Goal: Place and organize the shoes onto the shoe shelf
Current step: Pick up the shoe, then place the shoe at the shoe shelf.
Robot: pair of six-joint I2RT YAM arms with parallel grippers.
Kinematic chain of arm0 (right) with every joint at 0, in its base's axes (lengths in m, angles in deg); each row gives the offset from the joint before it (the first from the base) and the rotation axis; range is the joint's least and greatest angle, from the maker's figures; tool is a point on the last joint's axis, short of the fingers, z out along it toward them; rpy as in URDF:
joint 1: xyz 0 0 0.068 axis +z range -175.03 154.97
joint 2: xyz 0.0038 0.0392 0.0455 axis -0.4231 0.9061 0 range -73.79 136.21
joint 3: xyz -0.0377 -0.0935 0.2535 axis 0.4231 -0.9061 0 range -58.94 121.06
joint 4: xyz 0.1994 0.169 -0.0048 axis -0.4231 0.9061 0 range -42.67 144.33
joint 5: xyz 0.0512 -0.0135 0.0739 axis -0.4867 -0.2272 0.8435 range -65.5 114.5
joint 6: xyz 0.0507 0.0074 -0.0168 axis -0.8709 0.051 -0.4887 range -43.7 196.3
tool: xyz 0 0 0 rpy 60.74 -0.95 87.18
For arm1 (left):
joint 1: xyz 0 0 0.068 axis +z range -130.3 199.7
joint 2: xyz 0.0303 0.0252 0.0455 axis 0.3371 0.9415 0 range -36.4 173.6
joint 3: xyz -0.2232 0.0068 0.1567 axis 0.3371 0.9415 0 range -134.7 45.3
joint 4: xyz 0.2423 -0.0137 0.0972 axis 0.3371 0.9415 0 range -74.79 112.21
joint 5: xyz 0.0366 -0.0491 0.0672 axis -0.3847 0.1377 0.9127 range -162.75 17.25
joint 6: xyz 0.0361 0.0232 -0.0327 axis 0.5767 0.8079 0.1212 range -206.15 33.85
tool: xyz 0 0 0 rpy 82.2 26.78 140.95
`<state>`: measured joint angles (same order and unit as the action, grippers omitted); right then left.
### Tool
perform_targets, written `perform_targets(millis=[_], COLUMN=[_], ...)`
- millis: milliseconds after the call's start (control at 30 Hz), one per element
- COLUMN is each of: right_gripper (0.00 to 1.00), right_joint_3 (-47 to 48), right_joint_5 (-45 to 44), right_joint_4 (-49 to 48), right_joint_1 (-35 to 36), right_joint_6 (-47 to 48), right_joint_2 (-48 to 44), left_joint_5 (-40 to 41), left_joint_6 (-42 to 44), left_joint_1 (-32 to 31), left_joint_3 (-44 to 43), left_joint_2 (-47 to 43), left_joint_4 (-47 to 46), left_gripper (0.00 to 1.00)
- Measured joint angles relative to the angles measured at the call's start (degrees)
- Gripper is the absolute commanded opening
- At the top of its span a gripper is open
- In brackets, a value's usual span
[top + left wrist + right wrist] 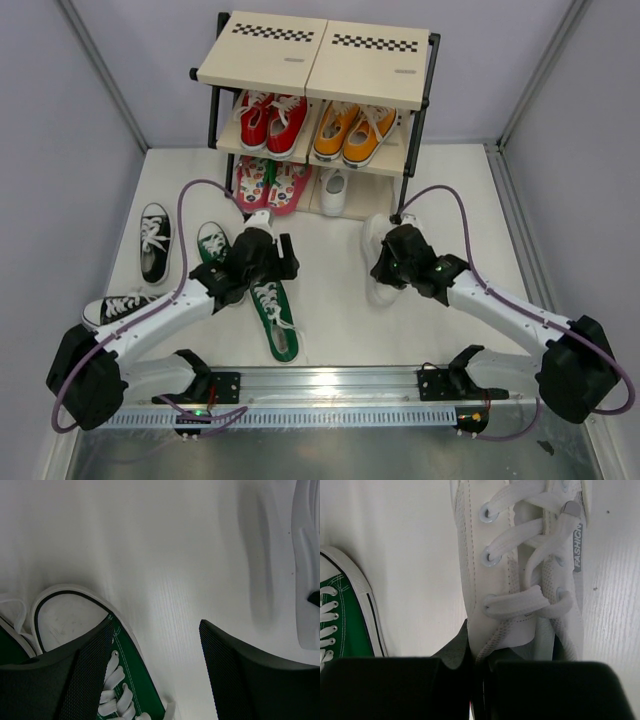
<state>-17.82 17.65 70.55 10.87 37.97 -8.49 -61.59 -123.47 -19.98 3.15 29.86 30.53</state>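
My left gripper [262,258] hangs open over the toe end of a green sneaker [274,318] lying on the table. In the left wrist view its left finger [75,675] overlaps the green sneaker [127,680] by the laces, and the right finger [240,675] is over bare table. The other green sneaker [212,243] lies to the left. My right gripper [393,262] is shut on the side wall of a white shoe [373,238], [520,570]. The second white shoe [333,190] and the pink flip-flops [270,185] sit on the bottom tier of the shoe shelf [315,60]. Two black sneakers [153,240], [115,307] lie at the left.
A red pair [270,120] and an orange pair [352,132] fill the shelf's middle tier. The top boards carry nothing. Grey walls close in both sides of the table. A metal rail [330,385] with the arm bases runs along the near edge.
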Motion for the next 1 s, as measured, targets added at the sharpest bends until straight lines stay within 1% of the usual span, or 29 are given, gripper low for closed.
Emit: perform_targets(millis=[133,267,533,667,867,1000], right_gripper=[0.03,0.03,0.03,0.03,0.03,0.03], right_joint_3=[2.14,4.46,14.71,18.1,23.61,25.4], right_joint_5=[-1.49,-4.44,-7.72,-9.33,-13.79,-15.87], right_joint_4=[-2.01,-1.75,-3.32,-4.61,-3.37,-3.48], right_joint_1=[0.76,0.74,0.74,0.74,0.74,0.74], right_joint_6=[1.44,2.67,7.1,7.58,6.19,5.16], right_joint_2=[4.04,7.19,16.96,21.68,28.63,31.15], left_joint_5=[0.0,0.35,1.14,1.49,1.97,2.36], left_joint_6=[-0.04,-0.07,-0.11,-0.17,-0.15,-0.15], left_joint_1=[0.0,0.0,0.0,0.0,0.0,0.0], left_joint_3=[0.52,1.2,2.49,2.69,2.78,2.95], left_joint_2=[-1.4,-2.56,-3.45,-3.82,-4.68,-4.96], left_joint_4=[0.37,0.83,1.86,2.56,2.75,2.73], left_gripper=[0.72,0.73,0.73,0.73,0.73,0.73])
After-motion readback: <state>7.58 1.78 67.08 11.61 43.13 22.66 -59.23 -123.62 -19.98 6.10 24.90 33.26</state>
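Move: The held white shoe is headed for the empty place on the bottom shelf, some 28 cm ahead of the right hand, 2 cm to its left and 8 cm lower. Next to that place, the shelved white shoe is about 30 cm ahead of this hand and 11 cm left; the shelf's right front leg is some 21 cm ahead and 6 cm right. From the left hand the empty place lies roughly 26 cm ahead and 23 cm right. Forward and slightly left, about 12 cm in all, the right hand carries the white shoe it still pinches by the opening, toe leading, towards the gap between the shelved white shoe and the shelf's right leg. It stays nearly level, rolling some 15 degrees left side down, fingers kept shut; the empty left hand eases about 2 cm left. ##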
